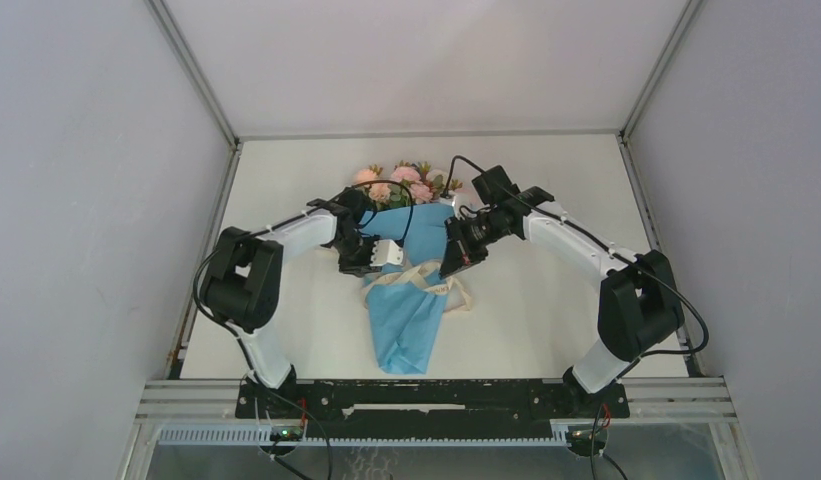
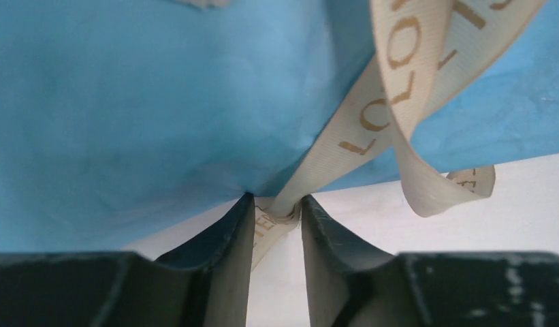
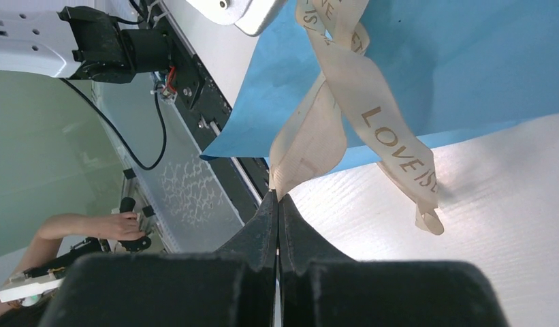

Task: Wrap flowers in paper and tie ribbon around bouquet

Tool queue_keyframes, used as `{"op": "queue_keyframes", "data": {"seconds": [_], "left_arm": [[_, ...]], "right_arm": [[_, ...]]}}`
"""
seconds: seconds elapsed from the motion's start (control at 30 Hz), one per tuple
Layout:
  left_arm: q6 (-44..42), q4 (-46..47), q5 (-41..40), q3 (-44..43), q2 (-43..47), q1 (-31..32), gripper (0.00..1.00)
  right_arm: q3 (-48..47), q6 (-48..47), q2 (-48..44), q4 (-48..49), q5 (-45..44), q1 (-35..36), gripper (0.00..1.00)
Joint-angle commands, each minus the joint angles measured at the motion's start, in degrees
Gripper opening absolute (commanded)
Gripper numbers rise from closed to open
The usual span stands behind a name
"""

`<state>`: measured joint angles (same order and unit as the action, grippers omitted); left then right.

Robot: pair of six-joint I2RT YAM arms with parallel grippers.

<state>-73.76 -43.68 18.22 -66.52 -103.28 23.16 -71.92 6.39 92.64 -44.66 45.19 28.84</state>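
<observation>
The bouquet lies in the middle of the table, the pink and cream flowers (image 1: 401,182) at the far end of a light blue paper (image 1: 406,320) cone that points toward me. The cream ribbon (image 1: 426,274) with gold letters loops across the cone's middle. My left gripper (image 1: 378,268) is at the cone's left edge. In the left wrist view its jaws (image 2: 276,201) stand apart, with a fold of ribbon (image 2: 372,122) in the gap, just beside the paper's edge. My right gripper (image 1: 449,270) is at the cone's right edge, its tips (image 3: 277,196) shut on a ribbon (image 3: 372,102) end beside the paper (image 3: 453,68).
White walls enclose the table (image 1: 546,300) on the left, right and back. The black base rail (image 1: 436,395) runs along the near edge. In the right wrist view a person's hand (image 3: 106,225) holds a handle beyond the table edge.
</observation>
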Motion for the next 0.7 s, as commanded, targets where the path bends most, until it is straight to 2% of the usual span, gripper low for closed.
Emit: {"op": "queue_keyframes", "data": {"seconds": [0.0, 0.03, 0.17, 0.57, 0.67], "left_arm": [[1.5, 0.8, 0.4, 2.7, 2.1, 0.4, 0.31], [1.4, 0.7, 0.1, 3.3, 2.9, 0.4, 0.27], [1.9, 0.4, -1.7, 4.9, 5.0, -0.3, 0.01], [14.6, 1.6, -2.4, 0.7, 7.1, -8.1, 0.0], [19.3, 5.6, -7.5, 1.0, 7.2, -9.5, 0.0]], "right_arm": [[0.1, 1.7, -2.4, 3.0, 1.8, -1.2, 0.0], [0.1, 1.8, -2.6, 2.9, 1.6, -1.3, 0.0], [0.1, 2.1, -3.2, 2.5, 0.7, -2.3, 0.0], [1.6, 1.9, -6.3, 0.0, 0.8, -6.4, 0.0], [2.1, 2.1, -7.2, -0.2, 2.4, -7.8, 0.0]]}}
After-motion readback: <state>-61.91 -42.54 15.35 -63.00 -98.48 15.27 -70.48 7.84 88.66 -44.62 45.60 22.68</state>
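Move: The ribbon strand I want lies practically between my half-open left fingertips, about 1 cm below and 1 cm to the right, at the paper wrap's left edge. The ribbon crossing is roughly 10 cm to its right, level with it and 2 cm higher; the flowers sit some 20 cm ahead, 10 cm right and 3 cm up. From my right hand, which holds the other ribbon end, the crossing is about 7 cm ahead, 5 cm left and 11 cm below. My left fingers shut on the ribbon strand as the hand eases a little back, then I pull it about 5 cm to the left, away from the crossing and off past the wrap's edge, turning some 20 degrees counter-clockwise. My right hand keeps its pinch on the other ribbon end and draws it about 3 cm right, with some forward and upward travel. ##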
